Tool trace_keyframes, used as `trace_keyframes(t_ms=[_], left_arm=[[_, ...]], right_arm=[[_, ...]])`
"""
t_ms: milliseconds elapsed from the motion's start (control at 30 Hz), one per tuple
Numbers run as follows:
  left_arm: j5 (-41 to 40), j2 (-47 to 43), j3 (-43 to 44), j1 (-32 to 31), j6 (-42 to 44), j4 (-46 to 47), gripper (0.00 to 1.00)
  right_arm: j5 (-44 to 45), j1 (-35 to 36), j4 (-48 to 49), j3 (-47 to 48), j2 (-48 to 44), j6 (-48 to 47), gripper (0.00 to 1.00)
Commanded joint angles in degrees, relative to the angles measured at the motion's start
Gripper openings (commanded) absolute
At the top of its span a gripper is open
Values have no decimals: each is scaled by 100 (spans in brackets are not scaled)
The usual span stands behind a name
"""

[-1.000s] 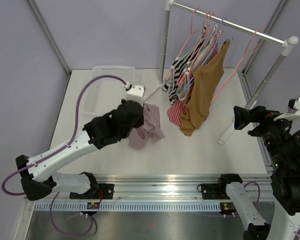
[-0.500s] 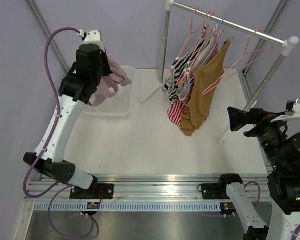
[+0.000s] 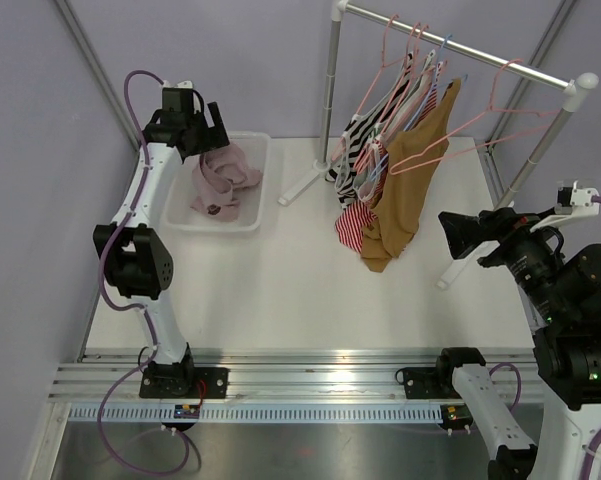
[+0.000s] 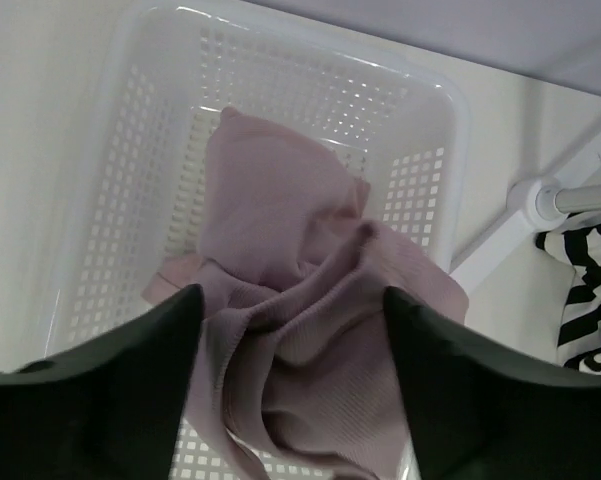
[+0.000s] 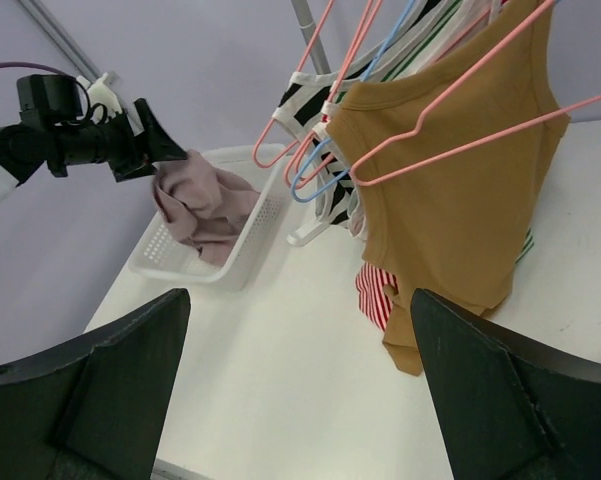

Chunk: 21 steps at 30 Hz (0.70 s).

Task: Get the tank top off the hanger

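Observation:
The mauve tank top (image 3: pixel 223 180) lies crumpled inside the white basket (image 3: pixel 255 215) at the back left, off any hanger. It fills the left wrist view (image 4: pixel 300 300) and also shows in the right wrist view (image 5: pixel 195 205). My left gripper (image 3: pixel 212 125) hovers just above the basket's far end, jaws wide open, with the cloth below and between the fingertips (image 4: pixel 290 400). My right gripper (image 3: pixel 458 232) is open and empty at the right, facing the rack (image 3: pixel 460 50). An empty pink hanger (image 3: pixel 460 130) hangs on the rail.
A mustard tank top (image 3: pixel 405 190), a black-and-white striped top (image 3: pixel 352 150) and a red-striped one (image 3: pixel 355 225) hang on hangers on the rack. The rack's white foot (image 3: pixel 300 188) reaches toward the basket. Its right post (image 3: pixel 500 210) stands close to my right gripper.
My left arm has swung from mid-table up to the back left with the mauve top and let it drop into the basket. My right gripper has moved slightly left.

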Motion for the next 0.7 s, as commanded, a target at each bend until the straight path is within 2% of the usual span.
trace_keyframes(t_ms=[0, 167, 333, 433, 467, 533, 600, 667], left_arm=[[418, -112, 302, 86, -234, 207, 99], [524, -191, 670, 121, -76, -162, 99], [963, -847, 813, 139, -111, -751, 99], [1367, -1707, 6, 130, -111, -717, 99], [1395, -1920, -588, 130, -137, -673, 99], [1465, -2386, -1180, 104, -181, -558, 99], [1299, -3062, -2065, -10, -313, -418, 99], [932, -3694, -2631, -396, -322, -190, 99]], right_arm=[[-422, -7, 335, 217, 220, 194, 99], [-669, -7, 906, 208, 545, 431, 99], [-432, -7, 1355, 173, 1238, 1047, 99], [-169, -7, 1864, -2, 1520, 1486, 100], [-90, -7, 2075, -29, 1591, 1557, 99], [95, -7, 2173, 67, 1862, 1575, 100], [488, 2, 2121, 251, 2196, 1558, 100], [605, 11, 2208, 313, 2391, 1523, 99]])
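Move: The pink tank top still bunches up to the left fingers, its middle about 10 cm below and 3 cm back of them. The basket around it is centred some 13 cm below and 3 cm back; the rack foot lies 20 cm right, 2 cm back. The brown tank top hangs about 18 cm ahead of the right hand, 8 cm left and 10 cm lower; the empty pink hanger is 16 cm ahead, 1 cm right and slightly higher. The pink tank top comes free as the already parting left fingers open wide over the basket; the left hand then rises about 8 cm and backs away some 14 cm towards its base. Meanwhile the open right hand reaches about 14 cm forward towards the empty hanger and brown tank top, rolling its left side up and tipping slightly down. ##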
